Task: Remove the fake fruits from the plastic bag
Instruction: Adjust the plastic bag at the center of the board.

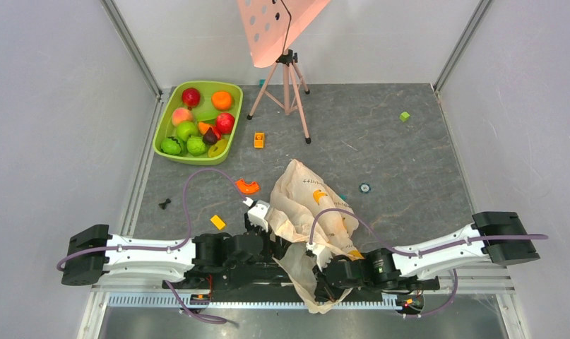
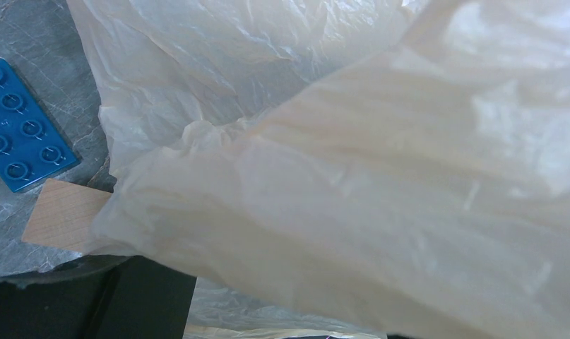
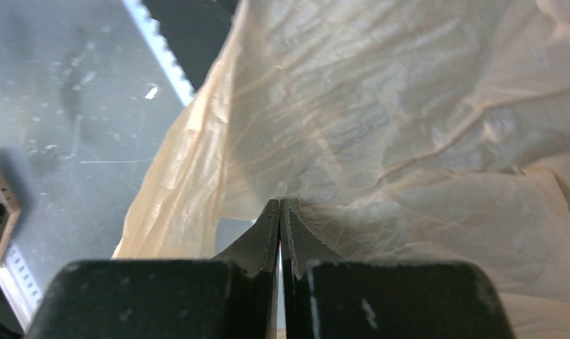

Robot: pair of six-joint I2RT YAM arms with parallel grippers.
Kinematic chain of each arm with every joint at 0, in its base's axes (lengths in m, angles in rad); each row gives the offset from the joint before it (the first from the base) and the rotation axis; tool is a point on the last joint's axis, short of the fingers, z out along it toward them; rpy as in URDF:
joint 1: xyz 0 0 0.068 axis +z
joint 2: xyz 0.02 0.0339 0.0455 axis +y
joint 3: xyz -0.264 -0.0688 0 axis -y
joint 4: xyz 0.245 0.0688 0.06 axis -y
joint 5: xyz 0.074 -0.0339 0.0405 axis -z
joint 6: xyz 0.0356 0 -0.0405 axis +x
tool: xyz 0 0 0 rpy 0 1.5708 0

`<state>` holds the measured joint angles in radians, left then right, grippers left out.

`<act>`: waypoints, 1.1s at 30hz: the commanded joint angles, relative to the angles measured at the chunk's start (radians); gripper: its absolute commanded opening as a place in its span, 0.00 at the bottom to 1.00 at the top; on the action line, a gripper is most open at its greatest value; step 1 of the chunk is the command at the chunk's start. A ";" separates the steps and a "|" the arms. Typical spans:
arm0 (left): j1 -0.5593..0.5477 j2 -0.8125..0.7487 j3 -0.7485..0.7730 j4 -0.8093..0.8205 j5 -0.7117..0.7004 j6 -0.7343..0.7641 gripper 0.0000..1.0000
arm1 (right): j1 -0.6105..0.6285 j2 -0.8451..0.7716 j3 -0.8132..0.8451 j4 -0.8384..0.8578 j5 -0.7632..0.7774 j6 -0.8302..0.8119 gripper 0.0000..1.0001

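The pale peach plastic bag (image 1: 303, 205) lies crumpled at the table's near middle, between both arms. My right gripper (image 3: 280, 203) is shut, its tips pinching a fold of the plastic bag (image 3: 409, 127) near the table's front edge (image 1: 317, 263). My left gripper (image 1: 257, 212) sits at the bag's left edge. The bag (image 2: 381, 176) fills the left wrist view and hides all but one finger. The fake fruits lie in the lime-green tub (image 1: 163, 120): an orange (image 1: 222, 99), red apples (image 1: 191, 96), a peach (image 1: 181, 116), green fruits (image 1: 186, 130). I see no fruit in the bag.
A tripod (image 1: 287, 85) with a pink perforated panel stands at the back. An orange arc piece (image 1: 247, 186), yellow blocks (image 1: 217, 222) and a green block (image 1: 404, 116) lie loose. A blue studded plate (image 2: 20, 127) and a wooden block (image 2: 63, 215) lie beside the bag.
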<state>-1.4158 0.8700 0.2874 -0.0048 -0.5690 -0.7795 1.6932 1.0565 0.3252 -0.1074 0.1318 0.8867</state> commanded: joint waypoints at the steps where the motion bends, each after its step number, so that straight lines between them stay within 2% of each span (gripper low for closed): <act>1: -0.006 -0.005 -0.008 0.033 -0.024 -0.023 0.87 | 0.006 0.022 0.017 -0.151 0.086 0.079 0.00; 5: -0.005 -0.011 -0.010 0.030 -0.025 -0.023 0.87 | 0.011 -0.059 0.061 -0.200 0.237 0.091 0.00; 9: -0.006 -0.015 -0.011 0.026 -0.029 -0.023 0.87 | 0.015 -0.197 0.092 -0.140 0.380 0.014 0.01; 13: -0.005 -0.011 -0.009 0.027 -0.029 -0.018 0.87 | 0.016 -0.276 0.085 -0.010 0.458 -0.068 0.08; 16: -0.005 -0.006 -0.007 0.028 -0.031 -0.015 0.87 | 0.003 -0.259 0.103 0.018 0.496 -0.096 0.23; 18: -0.005 -0.004 -0.007 0.030 -0.030 -0.012 0.87 | -0.026 -0.228 0.123 0.011 0.515 -0.083 0.25; 24: -0.005 0.005 0.001 0.035 -0.022 -0.001 0.87 | -0.183 -0.173 0.109 0.035 0.474 -0.011 0.17; 27: -0.006 -0.001 0.003 0.030 -0.023 0.003 0.87 | -0.221 -0.191 0.073 0.048 0.489 0.002 0.18; 33: -0.006 -0.041 0.013 0.014 -0.026 0.019 0.87 | -0.237 -0.224 0.017 0.022 0.634 0.111 0.42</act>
<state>-1.4158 0.8616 0.2867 -0.0063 -0.5697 -0.7780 1.4616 0.8528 0.3698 -0.0956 0.6346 0.9092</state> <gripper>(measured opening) 0.866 0.358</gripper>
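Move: The bag's upper fold lies roughly 16 cm ahead of the shut right hand, 2 cm to its left and some 5 cm higher; the bag's near rim is about 3 cm back from that hand and 1 cm left. The wooden block sits some 21 cm ahead and 19 cm left of the right hand. From the waiting left hand, the upper fold is about 3 cm ahead, 8 cm right and nearly level. The right hand leaves the near rim, going forward 15 cm and up 8 to the upper fold, turning clockwise, fingers part-opening. ##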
